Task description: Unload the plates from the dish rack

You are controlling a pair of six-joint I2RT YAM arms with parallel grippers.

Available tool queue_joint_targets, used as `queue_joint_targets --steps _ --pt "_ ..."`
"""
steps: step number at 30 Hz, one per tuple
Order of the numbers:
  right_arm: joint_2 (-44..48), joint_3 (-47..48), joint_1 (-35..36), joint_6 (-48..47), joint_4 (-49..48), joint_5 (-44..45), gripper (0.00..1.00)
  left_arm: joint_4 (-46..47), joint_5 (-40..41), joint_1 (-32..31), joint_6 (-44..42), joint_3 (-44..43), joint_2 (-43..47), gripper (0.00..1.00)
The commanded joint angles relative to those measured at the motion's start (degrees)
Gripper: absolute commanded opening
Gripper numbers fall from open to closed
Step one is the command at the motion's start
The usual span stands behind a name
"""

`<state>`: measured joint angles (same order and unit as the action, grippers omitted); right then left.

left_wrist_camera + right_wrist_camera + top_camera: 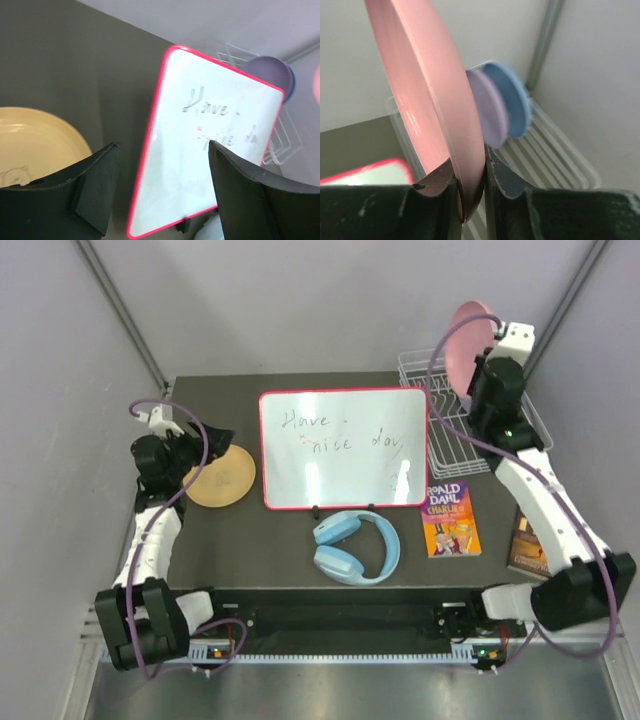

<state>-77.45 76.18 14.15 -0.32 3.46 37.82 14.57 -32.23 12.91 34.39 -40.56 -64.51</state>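
Note:
My right gripper (474, 368) (470, 175) is shut on the rim of the pink plate (468, 335) (430, 85), holding it upright above the white wire dish rack (445, 445) (555, 155) at the back right. Behind it in the right wrist view, a lilac plate (492, 110) and a light blue plate (515, 95) stand on edge in the rack; the lilac plate (267, 72) also shows in the left wrist view. The yellow-orange plate (220, 478) (35, 140) lies flat on the table at the left. My left gripper (215, 438) (164, 150) hangs open well above its far edge, holding nothing.
A red-framed whiteboard (343, 448) (210, 150) stands mid-table between the two arms. Light blue headphones (355, 545) lie in front of it. A Roald Dahl book (450, 517) lies to their right, another book (527, 545) under the right arm. Grey walls close in on both sides.

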Motion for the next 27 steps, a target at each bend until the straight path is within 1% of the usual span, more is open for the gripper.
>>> queue_joint_targets --steps 1,2,3,5,6,7,9,10,12,16,20,22,24,25,26,27 --pt "11.7 -8.0 1.4 18.1 9.2 -26.8 0.0 4.8 -7.3 -3.6 1.4 -3.7 2.4 0.75" --pt "13.3 -9.7 1.8 19.8 8.0 -32.8 0.0 7.0 -7.8 -4.2 2.2 -3.5 2.6 0.75" --pt "14.6 -13.0 3.4 21.6 7.1 -34.4 0.0 8.2 -7.8 -5.0 3.7 -3.2 2.7 0.75" --pt "17.6 -15.5 5.4 25.1 5.6 -37.5 0.0 10.5 -7.5 -7.5 5.0 -2.4 2.5 0.75" --pt "18.7 -17.6 8.1 26.1 4.5 -37.6 0.0 12.1 -7.5 -8.6 6.0 -2.0 2.4 0.75" --pt "19.2 -18.5 9.6 27.3 3.8 -37.6 0.0 12.9 -7.2 -10.9 6.3 -1.9 2.2 0.75" --pt "19.7 -20.6 13.6 29.3 2.2 -38.3 0.0 14.4 -5.5 -12.7 6.8 -1.5 2.0 0.75" --pt "19.7 -21.3 14.8 29.8 1.1 -38.3 0.0 15.0 -4.8 -15.6 7.0 -1.2 1.9 0.75" --pt "19.3 -22.8 17.8 31.3 -0.5 -38.1 0.0 16.2 -3.2 -17.6 7.4 -0.7 1.8 0.75" --pt "16.8 -23.6 22.1 32.7 -5.1 -38.2 0.0 17.2 -0.7 -23.0 7.3 -0.6 0.9 0.75" --pt "14.2 -23.7 25.1 34.0 -8.5 -38.7 0.0 17.3 0.9 -26.3 6.6 -0.5 -0.3 0.73" --pt "12.8 -23.5 26.2 34.3 -9.7 -39.2 0.0 17.3 1.6 -28.1 5.7 -0.4 -0.6 0.68" --pt "11.6 -23.6 26.7 35.0 -11.2 -40.2 0.0 17.2 2.3 -29.2 5.0 -0.4 -1.1 0.6" --pt "11.5 -23.7 26.9 35.4 -11.5 -40.6 0.0 17.2 2.5 -29.5 4.7 -0.4 -1.4 0.53" --pt "11.5 -23.8 27.1 35.5 -12.2 -40.6 0.0 16.6 3.0 -29.7 4.0 -0.5 -1.5 0.37" --pt "11.6 -24.2 27.2 35.7 -12.4 -40.7 0.0 16.1 3.6 -30.0 3.8 -0.5 -1.6 0.28"
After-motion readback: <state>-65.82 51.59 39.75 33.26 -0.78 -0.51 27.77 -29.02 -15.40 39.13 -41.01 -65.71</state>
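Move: Out ahead of the right hand, which still grips the pink plate's rim, the plate's middle lies about 8 cm forward and 3 cm left, nearly level. That hand's goal, the left gripper, is some 63 cm left, 6 cm back and 13 cm lower; the whiteboard is roughly 33 cm left, 3 cm ahead, 36 cm down. From the left hand, the pink plate is about 60 cm right, 14 cm ahead, 14 cm higher; the tan plate 2 cm left, 3 cm ahead, 22 cm below. Swinging the pink plate away from the rack, the right arm carries it about 28 cm left, 14 cm back and 10 cm down over the whiteboard, turning well counter-clockwise with its left side rising, grip kept. The left hand comes some 17 cm right to meet it, rising about 5 cm overall and turning 25 degrees clockwise; its fingers straddle the near rim and start closing at the end. ##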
